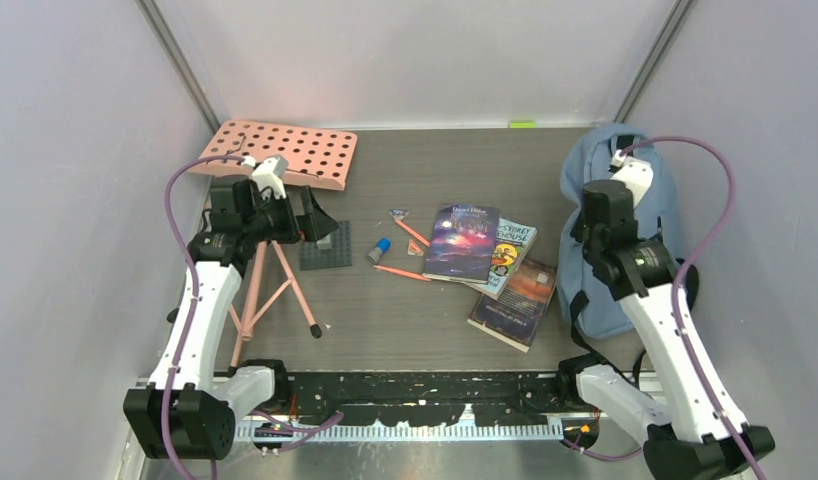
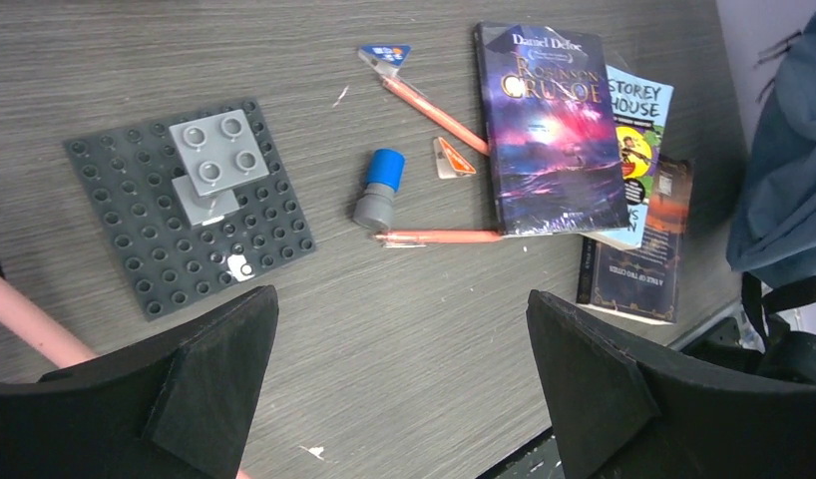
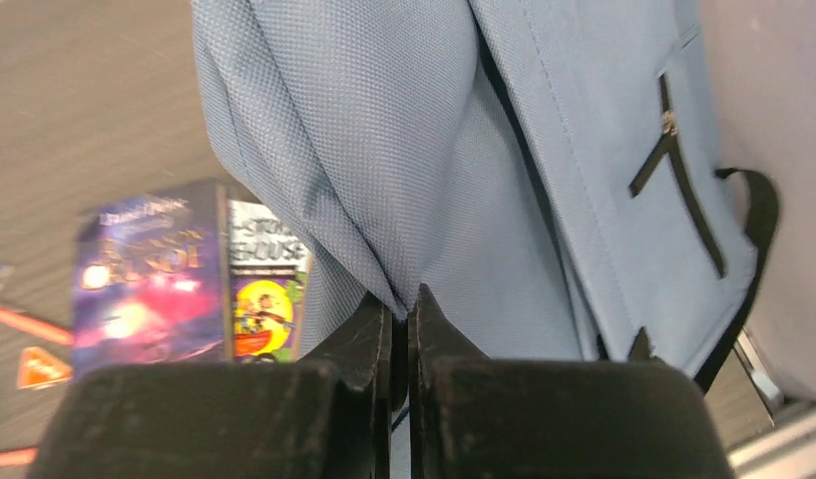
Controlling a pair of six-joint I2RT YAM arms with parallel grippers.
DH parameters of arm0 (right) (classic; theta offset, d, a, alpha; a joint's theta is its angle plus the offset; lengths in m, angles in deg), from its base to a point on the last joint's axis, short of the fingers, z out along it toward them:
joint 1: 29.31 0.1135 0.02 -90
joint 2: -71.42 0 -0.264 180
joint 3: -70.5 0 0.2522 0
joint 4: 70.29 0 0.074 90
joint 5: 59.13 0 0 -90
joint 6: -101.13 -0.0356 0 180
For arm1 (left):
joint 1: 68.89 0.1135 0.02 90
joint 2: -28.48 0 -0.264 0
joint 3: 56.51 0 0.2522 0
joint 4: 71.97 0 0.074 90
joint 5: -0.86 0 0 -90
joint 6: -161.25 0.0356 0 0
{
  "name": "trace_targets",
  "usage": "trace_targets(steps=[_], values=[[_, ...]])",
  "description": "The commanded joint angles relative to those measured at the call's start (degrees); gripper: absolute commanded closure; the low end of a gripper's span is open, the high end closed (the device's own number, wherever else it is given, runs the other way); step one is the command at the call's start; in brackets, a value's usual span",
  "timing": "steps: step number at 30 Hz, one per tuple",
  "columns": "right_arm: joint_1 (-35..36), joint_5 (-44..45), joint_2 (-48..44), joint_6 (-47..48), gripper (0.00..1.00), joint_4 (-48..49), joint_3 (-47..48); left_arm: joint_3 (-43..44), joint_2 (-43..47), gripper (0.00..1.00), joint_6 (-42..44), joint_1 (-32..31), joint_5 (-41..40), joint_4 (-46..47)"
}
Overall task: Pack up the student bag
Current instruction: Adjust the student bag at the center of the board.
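Observation:
The student bag (image 1: 583, 175) is a blue-grey fabric backpack with black zippers, slumped against the right wall (image 3: 544, 130). My right gripper (image 3: 402, 299) is shut, and a fold of the bag's fabric is pinched between its fingertips on the side facing the books. Three books lie left of the bag: a purple Robinson Crusoe (image 1: 462, 242) (image 2: 554, 130), a Storey House book (image 1: 512, 252) and a dark one (image 1: 515, 305). My left gripper (image 2: 399, 299) hangs open over bare table near the dark grey baseplate (image 2: 135, 239), holding nothing.
Two orange pens (image 2: 439, 237) (image 2: 434, 110) and a blue-and-grey cylinder (image 2: 379, 190) lie between the baseplate and the books. A grey brick (image 2: 216, 160) sits on the baseplate. A pink perforated board (image 1: 285, 152) on a pink tripod (image 1: 275, 290) stands at back left. Walls close in both sides.

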Motion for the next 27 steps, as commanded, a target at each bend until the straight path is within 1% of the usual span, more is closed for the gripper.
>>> trace_targets(steps=[1, 2, 3, 4, 5, 6, 9, 11, 12, 13, 14, 15, 16, 17, 19, 23, 27], values=[[0.2, -5.0, -3.2, 4.9, 0.99, 7.3, 10.7, -0.8, 2.4, 0.01, -0.9, 0.0, 5.3, 4.5], [0.2, -7.7, -2.5, 5.3, 0.99, 5.2, 14.6, -0.9, 2.7, 0.01, -0.8, -0.3, 6.0, 5.0], [0.2, -9.3, -1.3, 5.6, 0.99, 4.5, 16.4, -1.0, 3.1, 0.01, -0.5, -0.9, 6.4, 5.4], [0.2, -13.2, -0.8, 5.9, 0.99, 3.2, 19.6, -1.1, 3.4, 0.01, -0.1, -1.6, 6.8, 5.6], [0.2, -15.2, -0.1, 6.0, 0.99, 2.8, 22.4, -1.1, 3.8, 0.01, 0.5, -2.4, 6.9, 5.7], [0.2, -19.6, 0.2, 6.0, 0.99, 2.2, 23.6, -1.0, 4.1, 0.01, 1.0, -3.5, 7.1, 5.7], [0.2, -27.5, 0.7, 5.8, 0.99, 1.7, 28.7, -1.1, 4.8, 0.01, 3.2, -7.3, 6.6, 5.5], [0.2, -36.8, 1.0, 6.1, 0.99, 1.5, 31.0, -1.1, 5.4, 0.01, 4.5, -10.5, 6.5, 5.5], [0.2, -39.3, 1.3, 6.1, 0.99, 1.5, 31.6, -1.1, 5.8, 0.01, 5.5, -12.1, 6.5, 5.5], [0.2, -44.4, 1.4, 6.1, 0.99, 1.6, 32.6, -1.1, 6.3, 0.01, 6.3, -13.6, 6.6, 5.5], [0.2, -46.9, 1.8, 6.2, 0.99, 1.9, 32.9, -1.2, 6.8, 0.01, 7.2, -15.1, 6.6, 5.5], [0.2, -52.3, 2.0, 6.2, 0.99, 2.3, 33.4, -1.1, 7.5, 0.01, 8.2, -16.4, 6.7, 5.6], [0.2, -55.0, 2.3, 6.1, 0.99, 2.5, 33.5, -1.1, 8.4, 0.01, 9.0, -17.6, 6.6, 6.0], [0.2, -60.2, 2.6, 5.9, 0.99, 2.7, 33.5, -1.2, 9.6, 0.01, 9.4, -18.4, 6.4, 6.8], [0.2, -65.8, 2.9, 4.8, 0.99, 4.3, 33.2, -1.7, 12.2, 0.01, 9.1, -19.2, 6.3, 9.2], [0.2, -73.6, 3.7, 2.3, 0.99, 5.9, 33.6, -1.7, 16.8, 0.02, 6.2, -19.3, 7.2, 15.8], [0.2, -79.8, 3.4, -0.2, 0.99, 9.2, 34.8, 2.3, 16.2, 0.02, 4.2, -19.3, 9.8, 18.0]])
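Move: The right hand already holds the student bag's edge, with the bag's middle roughly 9 cm to its right, 3 cm ahead and 12 cm below. Board centre, where it is bound, lies some 27 cm to its left, 4 cm ahead and 24 cm down. On the way, at similar depth, are the purple book, 19 cm left and 4 cm ahead, and the dark book, 7 cm left and 9 cm back. From the left hand the bag lies about 60 cm right, 2 cm ahead and 11 cm lower. Keeping its pinch on the bag's edge, the right hand raises it about 18 cm, then carries it some 19 cm left over the books towards board centre, drawing back slightly and swinging some 60 degrees counter-clockwise as its left side rises. The empty left hand, still wide open, goes right, back and up about 10 cm each way, swinging its fingers towards the bag and tipping them up. ##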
